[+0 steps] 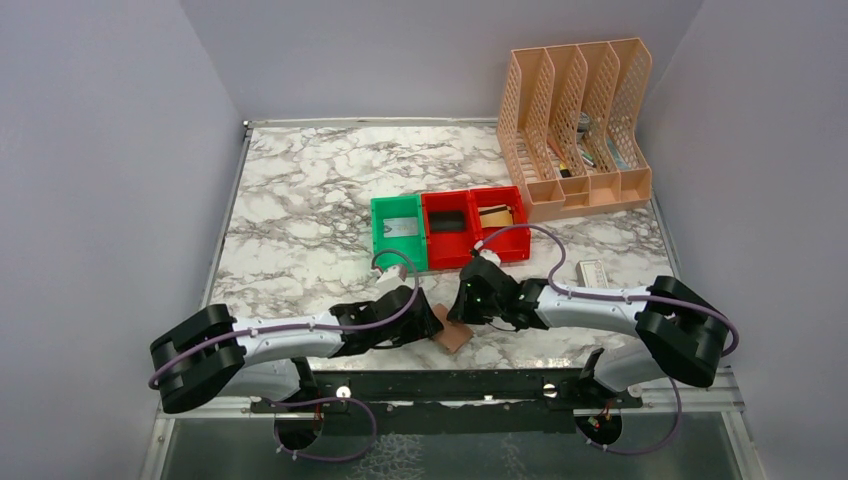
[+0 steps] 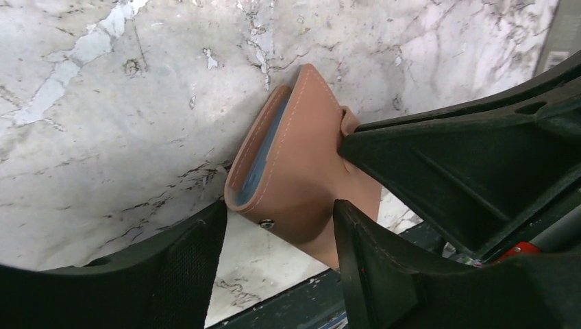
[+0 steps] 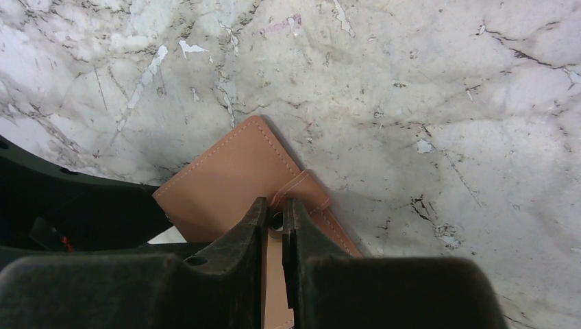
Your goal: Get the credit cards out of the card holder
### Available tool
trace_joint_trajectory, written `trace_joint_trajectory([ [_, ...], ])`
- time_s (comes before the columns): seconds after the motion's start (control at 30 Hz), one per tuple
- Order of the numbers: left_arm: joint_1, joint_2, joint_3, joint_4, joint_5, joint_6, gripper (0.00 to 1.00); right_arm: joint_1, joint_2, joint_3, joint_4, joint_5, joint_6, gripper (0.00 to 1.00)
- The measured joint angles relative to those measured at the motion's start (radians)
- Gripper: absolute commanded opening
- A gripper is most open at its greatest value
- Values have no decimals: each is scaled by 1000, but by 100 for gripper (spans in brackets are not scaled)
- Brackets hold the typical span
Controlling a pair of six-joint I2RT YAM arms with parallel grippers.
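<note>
The brown card holder (image 1: 455, 335) stands tilted at the table's near edge, between both arms. Its fold gapes a little and shows the light blue lining (image 2: 264, 147). No credit cards show in it. My right gripper (image 3: 275, 205) is shut on the holder's snap tab (image 3: 301, 188) and reaches in from the right (image 1: 466, 316). My left gripper (image 2: 279, 205) straddles the holder's (image 2: 301, 164) lower corner with its jaws apart. The right finger (image 2: 370, 267) is against the leather and the left finger (image 2: 192, 267) stands clear of it.
A green bin (image 1: 399, 231) and two red bins (image 1: 473, 222) stand in a row mid-table, each with a flat piece inside. A peach file rack (image 1: 575, 130) is at the back right. A small white box (image 1: 597, 271) lies to the right. The table's dark front rail (image 1: 450, 385) runs just in front of the holder.
</note>
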Motion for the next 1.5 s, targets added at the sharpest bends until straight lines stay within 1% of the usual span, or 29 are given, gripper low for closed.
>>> trace_joint_trajectory([
  [0.07, 4, 0, -29, 68, 2, -20, 53, 0, 0, 0, 0, -1, -1, 7],
  [0.17, 18, 1, -85, 177, 18, -56, 39, -5, -1, 0, 0, -10, -8, 7],
  [0.23, 32, 10, -98, 201, 34, -74, 31, -13, -4, -5, 6, -24, -13, 7],
  [0.3, 40, 19, -97, 203, 46, -87, 28, -26, -14, -14, 13, -40, -21, 7],
  [0.57, 69, 22, -90, 194, 65, -101, 26, -95, -46, -62, 31, -127, -57, 8],
  [0.63, 72, 25, -89, 192, 66, -99, 26, -108, -55, -70, 33, -143, -64, 13],
  [0.8, 78, 51, -38, 137, 67, -71, 29, -139, -88, -77, 4, -159, -100, 33],
  [0.93, 79, 84, 24, 76, 66, -29, 29, -146, -113, -71, -60, -144, -156, 39],
  [1.07, 79, 118, 75, 28, 65, 8, 30, -150, -116, -19, -138, -124, -228, 40],
  [1.2, 83, 154, 109, 4, 66, 35, 30, -151, -112, 45, -169, -130, -323, 40],
  [1.4, 84, 180, 138, -17, 65, 58, 30, -151, -82, 76, -167, -224, -454, 44],
  [1.5, 84, 181, 140, -20, 65, 62, 30, -151, -54, 76, -169, -257, -494, 46],
])
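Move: The card holder lies almost under both hands: its middle is about 3 cm right of my left hand, 1 cm back and 2 cm down, with the holder between those half-open fingers. From my right hand the middle is some 2 cm left, 3 cm back and slightly lower; its strap is at those fingertips. The green tray stands about 18 cm ahead and 8 cm left of my left hand, the red tray roughly 17 cm ahead and 3 cm right of my right hand. With my right fingertips still pinching the strap, I draw right about 4 cm, opening them partway, then rise about 3 cm, swing forward and partly left, and come back and down over the strap, turning some 25 degrees counter-clockwise. Meanwhile my left fingers close onto the folded side of the holder and carry it forward and a little right, about 3 cm. ##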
